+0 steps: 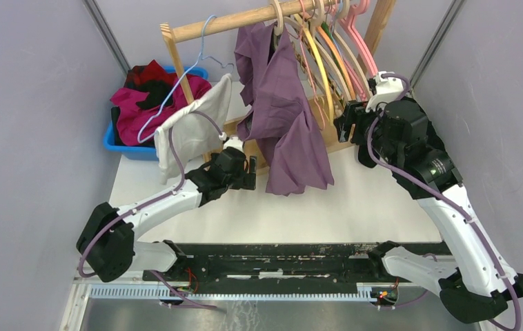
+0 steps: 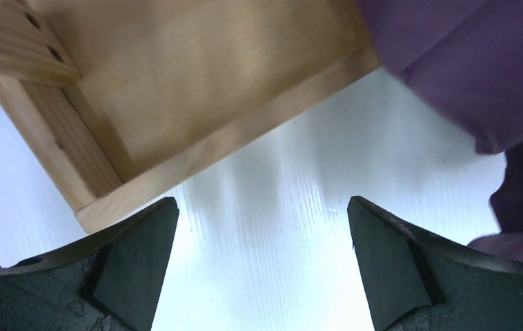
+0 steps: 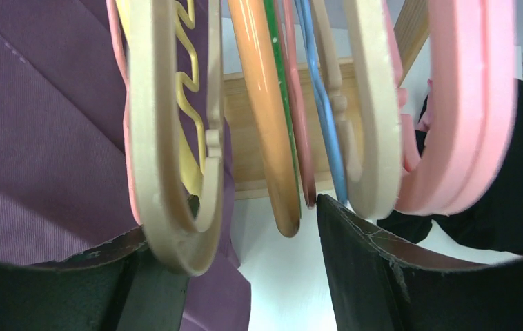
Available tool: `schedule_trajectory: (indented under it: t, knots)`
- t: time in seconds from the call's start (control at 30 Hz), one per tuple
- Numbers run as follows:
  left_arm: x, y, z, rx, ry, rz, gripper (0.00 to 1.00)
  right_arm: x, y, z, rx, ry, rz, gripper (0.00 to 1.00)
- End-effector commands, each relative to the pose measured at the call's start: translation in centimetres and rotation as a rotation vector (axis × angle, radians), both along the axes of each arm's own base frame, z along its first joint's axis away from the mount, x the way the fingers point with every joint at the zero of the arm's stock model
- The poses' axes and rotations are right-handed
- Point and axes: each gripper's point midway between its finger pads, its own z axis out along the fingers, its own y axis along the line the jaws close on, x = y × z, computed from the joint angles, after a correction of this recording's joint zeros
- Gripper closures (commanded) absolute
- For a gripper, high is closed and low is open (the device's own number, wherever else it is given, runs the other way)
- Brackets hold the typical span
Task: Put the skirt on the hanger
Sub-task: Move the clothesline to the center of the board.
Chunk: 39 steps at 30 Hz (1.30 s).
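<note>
The purple skirt (image 1: 283,117) hangs draped from a pale hanger (image 1: 278,19) on the wooden rod (image 1: 231,22), its hem near the table. It fills the upper right of the left wrist view as purple skirt cloth (image 2: 466,62) and the left of the right wrist view as the skirt (image 3: 45,138). My left gripper (image 1: 248,169) is low beside the skirt's left edge; this left gripper (image 2: 262,207) is open over the bare table. My right gripper (image 1: 347,123) is open at the lower ends of the spare hangers, and this right gripper (image 3: 245,227) has a cream hanger (image 3: 176,172) in front of its left finger.
Several coloured hangers (image 1: 328,55) crowd the rod's right end. A white garment (image 1: 193,127) hangs on a blue wire hanger (image 1: 200,58) at the left. A blue bin (image 1: 117,145) of red and black clothes stands at the back left. The rack's wooden base (image 2: 176,89) lies just ahead of my left gripper.
</note>
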Motion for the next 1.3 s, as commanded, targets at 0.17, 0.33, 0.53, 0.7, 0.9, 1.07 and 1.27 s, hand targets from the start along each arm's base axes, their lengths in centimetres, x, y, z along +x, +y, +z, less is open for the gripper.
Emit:
schedule_trajectory:
  t: [0.17,0.33,0.53,0.7,0.9,1.07,1.27]
  knots:
    - [-1.4,-3.9,-2.6,-0.137,-0.001,-0.094,0.00,-0.5,0.1,0.6,0.047,-0.027,0.011,0.31]
    - [-2.2,-4.1,-4.5,-0.087,-0.005,-0.110,0.02,-0.5,0.1,-0.1,0.045,-0.014,0.011,0.31]
    - [-3.7,-4.3,-6.9,-0.065,0.053,-0.082,0.12,-0.5,0.2,-1.3,0.042,0.005,0.017,0.31]
    - [-3.7,-4.0,-8.6,-0.018,0.063,-0.038,0.13,-0.5,0.4,-2.0,0.041,0.016,0.023,0.31]
    - [-1.8,-4.3,-9.8,0.062,0.069,0.002,0.21,-1.0,0.2,-2.8,0.040,0.028,0.029,0.31]
    - [0.1,-3.6,-10.8,0.071,0.090,0.039,0.21,-1.6,-0.3,-3.4,0.025,0.040,0.021,0.31]
    - [2.5,-1.5,-11.3,0.057,0.123,0.094,0.21,-2.1,-1.0,-4.1,0.009,0.050,0.010,0.31]
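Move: The clothesline's front base rail runs obliquely in front of the left hand, its nearest stretch about 6 cm ahead, 3 cm right and 10 cm below. From that hand the hanging skirt is some 10 cm ahead, 10 cm right and 12 cm up, and the white cloth roughly 15 cm left, 8 cm ahead. The right hand has the same rail's right part about 12 cm ahead and 36 cm down, with the hangers' lower ends about 4 cm ahead at its own height. The left hand comes up close to the clothesline's front rail, its left finger seeming to meet it by the end: it first sinks about 9 cm while drawing back and to the right, then drives forward some 6 cm low over the table, fingers narrowing slightly but still wide apart. The right hand sinks nearly 5 cm with a slight draw back, clearing the hangers' lower ends, its part-open fingers unchanged and pitching a little down. ##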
